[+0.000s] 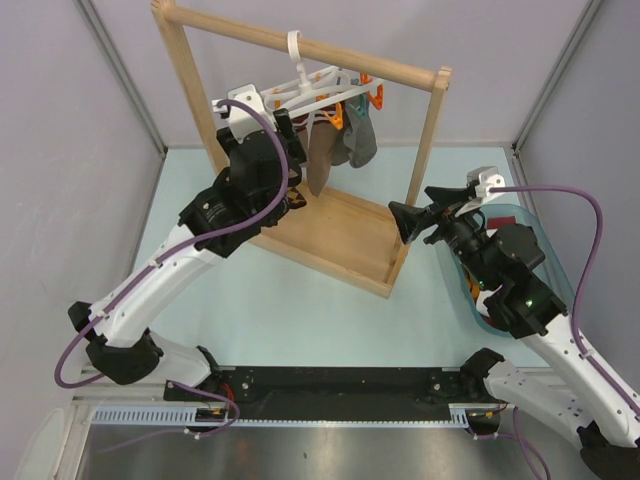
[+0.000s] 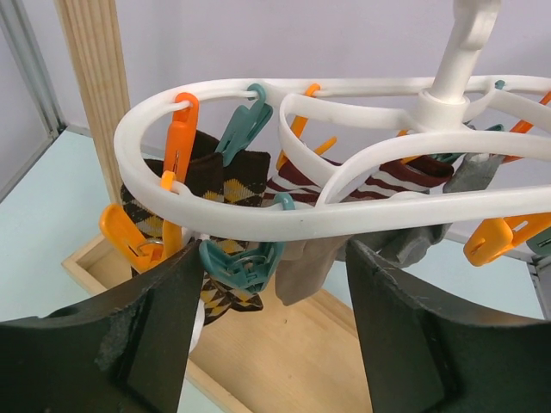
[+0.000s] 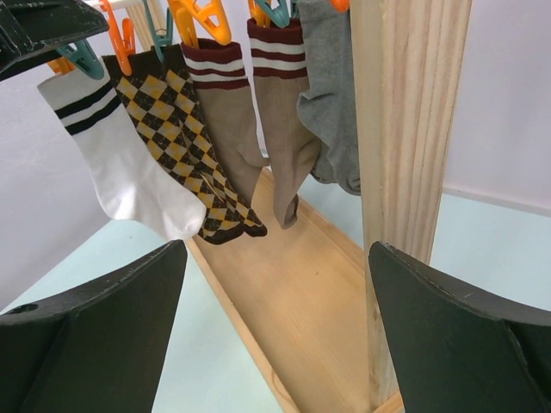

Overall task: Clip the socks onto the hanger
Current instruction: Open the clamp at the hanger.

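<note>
The white hanger (image 1: 312,88) hangs by its hook from the wooden rack's top bar. Several socks hang from its orange and teal clips: a white one with dark stripes (image 3: 129,176), a brown argyle one (image 3: 176,129), two tan ones with red-white cuffs (image 3: 232,112), and a grey one (image 3: 331,103). My left gripper (image 2: 274,251) is raised under the hanger's near ring (image 2: 258,225). Its jaws stand apart around a teal clip (image 2: 241,262). My right gripper (image 1: 402,225) is open and holds nothing, near the rack's right post (image 3: 405,172).
The wooden rack (image 1: 340,240) has a tray-like base and two upright posts. A translucent teal bin (image 1: 548,250) sits under my right arm at the right edge. Grey walls close in the left, back and right sides.
</note>
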Robot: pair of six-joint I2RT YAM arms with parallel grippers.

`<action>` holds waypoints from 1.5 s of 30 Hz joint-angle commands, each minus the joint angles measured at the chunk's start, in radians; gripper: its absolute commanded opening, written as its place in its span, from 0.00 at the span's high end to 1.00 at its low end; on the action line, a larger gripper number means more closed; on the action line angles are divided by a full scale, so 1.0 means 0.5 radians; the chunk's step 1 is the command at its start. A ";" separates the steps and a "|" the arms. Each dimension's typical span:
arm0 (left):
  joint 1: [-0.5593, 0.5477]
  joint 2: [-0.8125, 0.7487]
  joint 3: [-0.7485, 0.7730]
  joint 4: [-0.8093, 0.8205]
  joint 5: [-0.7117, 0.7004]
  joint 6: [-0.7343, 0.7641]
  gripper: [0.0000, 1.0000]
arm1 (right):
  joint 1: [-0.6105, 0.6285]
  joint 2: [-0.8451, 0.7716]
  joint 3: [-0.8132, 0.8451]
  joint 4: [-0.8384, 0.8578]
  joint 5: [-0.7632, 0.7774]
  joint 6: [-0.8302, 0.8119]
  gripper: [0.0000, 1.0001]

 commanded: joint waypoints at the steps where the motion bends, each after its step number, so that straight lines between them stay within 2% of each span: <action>1: 0.041 -0.002 0.020 0.005 0.076 -0.033 0.30 | -0.023 0.002 -0.015 0.033 -0.050 0.031 0.08; 18: 0.111 -0.018 -0.008 0.020 0.205 -0.043 0.41 | -0.066 -0.019 -0.036 0.021 -0.087 0.049 0.08; 36: 0.182 -0.128 -0.115 0.039 0.432 0.009 0.65 | -0.085 -0.022 -0.036 0.002 -0.154 0.055 0.08; 38: 0.185 -0.140 -0.118 0.039 0.466 0.022 0.68 | -0.085 -0.025 -0.036 0.005 -0.237 0.046 0.08; 45: 0.207 -0.193 -0.109 0.085 0.588 0.166 0.75 | -0.088 -0.059 -0.036 -0.053 -0.219 0.019 0.08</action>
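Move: The teal clamp on the hanger's near rim hangs almost between the left hand's open fingers, about 2 cm ahead, 1 cm left of their middle and level with them. An orange clamp is roughly 5 cm left and 2 cm ahead; the white sock's middle hangs some 10 cm below, 3 cm left and 2 cm ahead. Another teal clamp sits on the far rim, about 8 cm ahead and 2 cm left. From the right hand, the near teal clamp is around 24 cm left, 8 cm ahead and 8 cm up. Around the near teal clamp the left fingers close to about half their starting gap and pinch its two handles from the sides, the gripper's effort rising clearly as they bite. Meanwhile the hand creeps about 1 cm forward, dips some 1.5 cm below the start and comes partway back up, turning about 10 degrees clockwise while still pointing level under the rim. ##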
